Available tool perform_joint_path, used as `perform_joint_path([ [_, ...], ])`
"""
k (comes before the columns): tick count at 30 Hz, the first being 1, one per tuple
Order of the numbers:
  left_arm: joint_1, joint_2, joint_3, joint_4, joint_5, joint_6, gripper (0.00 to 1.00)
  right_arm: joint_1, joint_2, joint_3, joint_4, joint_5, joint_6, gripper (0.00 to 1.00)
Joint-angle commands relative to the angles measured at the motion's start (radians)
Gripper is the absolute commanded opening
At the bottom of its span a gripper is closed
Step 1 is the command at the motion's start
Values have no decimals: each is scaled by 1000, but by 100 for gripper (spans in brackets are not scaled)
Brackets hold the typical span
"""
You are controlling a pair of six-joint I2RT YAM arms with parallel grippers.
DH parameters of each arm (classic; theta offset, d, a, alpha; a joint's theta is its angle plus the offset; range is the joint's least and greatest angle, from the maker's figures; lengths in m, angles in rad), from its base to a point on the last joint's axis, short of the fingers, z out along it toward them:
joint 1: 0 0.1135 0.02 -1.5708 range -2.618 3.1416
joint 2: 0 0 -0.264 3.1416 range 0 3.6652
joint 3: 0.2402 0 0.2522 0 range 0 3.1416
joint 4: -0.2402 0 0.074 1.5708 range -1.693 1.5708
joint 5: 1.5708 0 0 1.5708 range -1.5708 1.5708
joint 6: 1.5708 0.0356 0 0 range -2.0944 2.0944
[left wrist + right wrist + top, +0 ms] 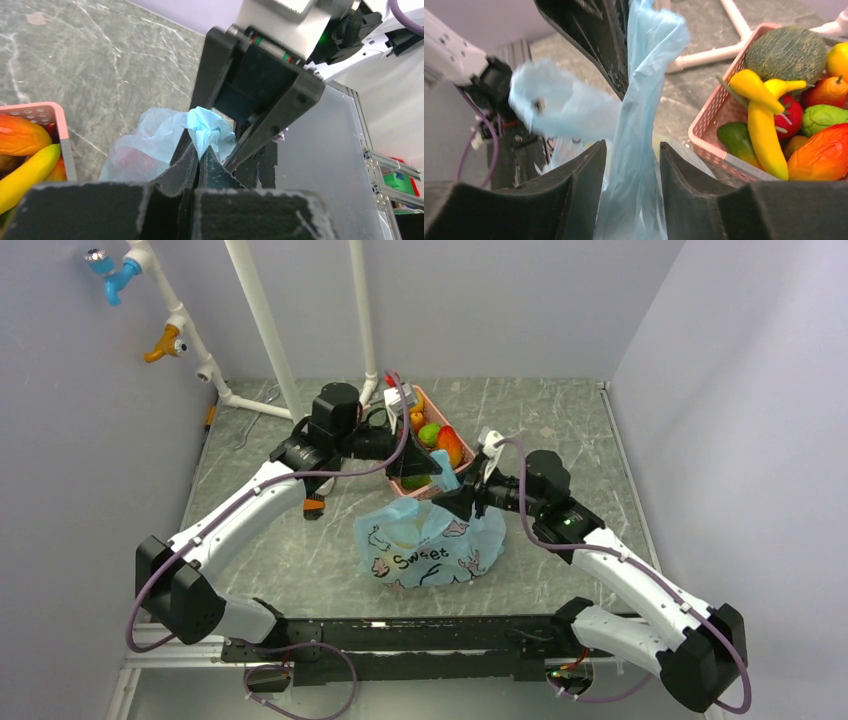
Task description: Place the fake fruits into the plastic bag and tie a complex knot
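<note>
The light-blue plastic bag (430, 548) printed "Sweet" sits on the table in front of the pink basket. My left gripper (438, 469) is shut on a bunched bag handle (206, 127) pulled upward. My right gripper (632, 145) is open, its jaws standing either side of the handle strip (639, 115) without pinching it. Something reddish (132, 160) shows through the bag's film. Fake fruits lie in the basket: bananas (764, 122), a dark green melon (786, 52), a mango (821, 155), a lime (824, 117), an apple (793, 112). The knot is out of view.
The pink basket (403, 480) stands just behind the bag, close to both grippers. White pipes (265, 330) rise at the back left. Grey walls close in the table on three sides. A black rail (400, 635) runs along the near edge.
</note>
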Motion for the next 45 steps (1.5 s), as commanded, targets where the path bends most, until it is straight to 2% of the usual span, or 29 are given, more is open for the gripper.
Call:
perform_joint_path([
  [1, 21, -44, -3, 96, 64, -39, 0, -18, 6, -9, 219, 11, 168, 43],
  [5, 27, -44, -3, 108, 47, -52, 0, -2, 91, -88, 353, 176, 283, 34],
  [9, 45, -47, -1, 142, 41, -103, 0, 59, 141, -169, 355, 338, 207, 34],
  [14, 91, -46, 39, 123, 49, -93, 0, 93, 156, -280, 359, 388, 109, 19],
  [18, 148, -35, 76, 82, 48, -49, 0, 95, 143, -344, 347, 372, 44, 14],
  [22, 177, -27, 108, 20, 28, 37, 0, 95, 146, -370, 335, 348, 26, 2],
  [25, 179, -34, 137, -38, 17, 129, 0, 95, 152, -345, 310, 328, 35, 0],
  [26, 179, -39, 157, -86, 23, 189, 8, 93, 149, -333, 300, 320, 42, 0],
  [28, 181, -56, 215, -244, 28, 395, 50, 93, 132, -313, 290, 308, 54, 0],
  [29, 179, -66, 250, -338, 29, 498, 65, 92, 122, -304, 287, 304, 61, 0],
  [31, 168, -81, 311, -526, 48, 730, 83, 87, 108, -278, 270, 296, 79, 0],
  [33, 111, -93, 372, -730, -8, 932, 87, 81, 93, -267, 258, 283, 93, 0],
  [36, 1, -90, 400, -865, -97, 1092, 86, 80, 83, -258, 261, 269, 107, 0],
  [41, -186, -5, 483, -976, -199, 1187, 85, 81, 111, -234, 270, 260, 129, 0],
  [45, -267, 87, 560, -1044, -221, 1323, 87, 80, 134, -221, 282, 232, 144, 0],
])
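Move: The stretch of bag neck that the half-open right fingers straddle and will shut on is about 8 cm below that hand and 2 cm ahead. From the left hand, still pinching the neck's upper end, it is some 15 cm below and about 1 cm ahead and to the right. From the right hand, the bag's full body is roughly 17 cm below, 3 cm back and 1 cm left; the fruit basket is some 17 cm ahead, 4 cm left and 20 cm below. The right fingers close until they pinch the bag neck lower down: after a brief rise that hand drops along the neck to end about 11 cm lower, turning slightly clockwise. The left keeps its pinch while drawing the end some 5 cm forward and to the left, then lets go, opens wide, rises and swings back about 10 cm, rolling some 45 degrees about its fingers. ##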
